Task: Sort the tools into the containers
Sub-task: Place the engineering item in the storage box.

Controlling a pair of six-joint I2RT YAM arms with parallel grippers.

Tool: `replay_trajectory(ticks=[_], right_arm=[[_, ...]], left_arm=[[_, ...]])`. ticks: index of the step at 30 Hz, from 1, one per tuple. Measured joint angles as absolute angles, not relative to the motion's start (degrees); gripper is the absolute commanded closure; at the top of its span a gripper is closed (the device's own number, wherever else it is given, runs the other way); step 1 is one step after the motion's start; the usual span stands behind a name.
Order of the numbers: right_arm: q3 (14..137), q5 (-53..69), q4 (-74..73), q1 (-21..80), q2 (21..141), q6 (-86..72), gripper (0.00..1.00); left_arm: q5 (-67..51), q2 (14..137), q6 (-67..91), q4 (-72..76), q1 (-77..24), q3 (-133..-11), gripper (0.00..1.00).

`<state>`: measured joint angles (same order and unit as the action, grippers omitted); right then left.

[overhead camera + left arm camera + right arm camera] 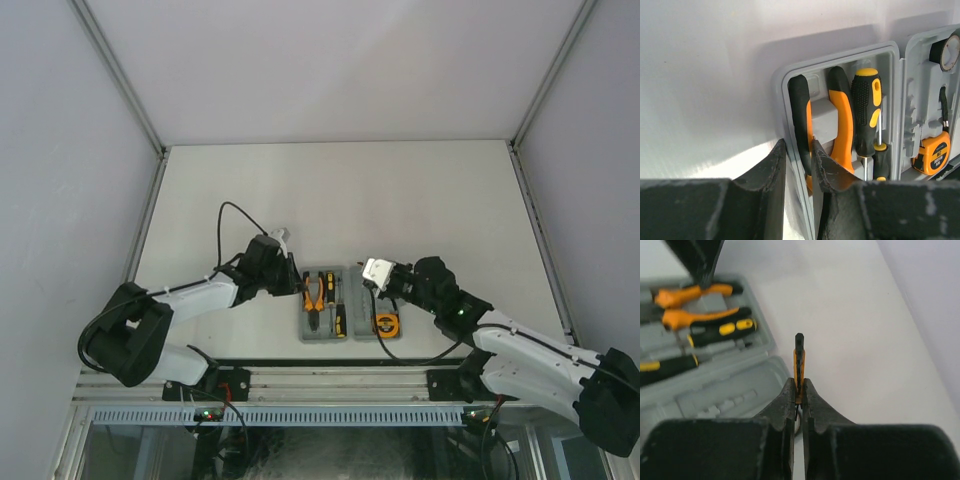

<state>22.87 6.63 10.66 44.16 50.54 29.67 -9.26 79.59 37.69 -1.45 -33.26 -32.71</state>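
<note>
The grey case (349, 275) lies open between the arms. Its left half holds the orange-handled pliers (842, 125) and two black-and-yellow screwdrivers (866, 107). The right half holds the orange tape measure (932, 156) and the black ring (948, 51). My left gripper (799, 148) straddles the case's left wall (781, 100), one finger outside and one inside against the pliers' black grip, closed on that wall. My right gripper (798, 383) is shut on the thin black-orange hex key set (799, 357), held above the right half of the case (762, 367).
White walls enclose the table on the left, back and right. Bare tabletop (340, 190) stretches beyond the case. The left arm's black cable (232, 212) loops above its wrist.
</note>
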Motion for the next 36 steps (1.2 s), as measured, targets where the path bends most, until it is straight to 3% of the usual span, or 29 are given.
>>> replay_trajectory(ticks=[12, 21, 25, 31, 36], right_arm=[[23.97, -0.95, 3.51, 52.47, 65.34, 70.17, 1.00], [24.08, -5.74, 5.74, 52.10, 74.59, 87.37, 0.98], [24.71, -6.00, 6.13, 52.10, 76.79, 90.13, 0.90], [26.02, -6.90, 8.80, 51.90, 79.70, 91.68, 0.52], [26.04, -7.75, 8.12, 51.44, 78.11, 90.63, 0.46]], left_arm=[[-9.91, 79.37, 35.90, -2.72, -31.83, -33.06, 0.82], [-10.15, 79.37, 35.55, -2.76, -31.73, -33.08, 0.82], [-10.22, 79.37, 35.46, -2.76, -31.68, -33.08, 0.82], [-10.24, 79.37, 35.46, -2.74, -31.68, -33.08, 0.82], [-10.26, 79.37, 35.46, -2.74, -31.68, -33.08, 0.82]])
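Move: The right gripper holds the engineering item in the air; its place, the far-left corner of the storage box's right half, lies about 12 cm below, 1 or 2 cm ahead and nearly straight under it. The black tape roll is some 4 cm to the right of that place, the yellow-black screwdriver about 6 cm to its left in the other half, and the tape measure about 12 cm back and 7 cm right of it. From the left gripper, at the box's left rim, the place is some 12 cm right and 3 cm ahead. Lower the right gripper about 11 cm towards the far-left corner of the box's right half, swinging its fingers some 70 degrees from nearly level to pointing down, with the engineering item still pinched. At the bottom open them about halfway to let go, easing 1 or 2 cm forward and up slightly. Keep the left fingers gripping the box's left rim. ##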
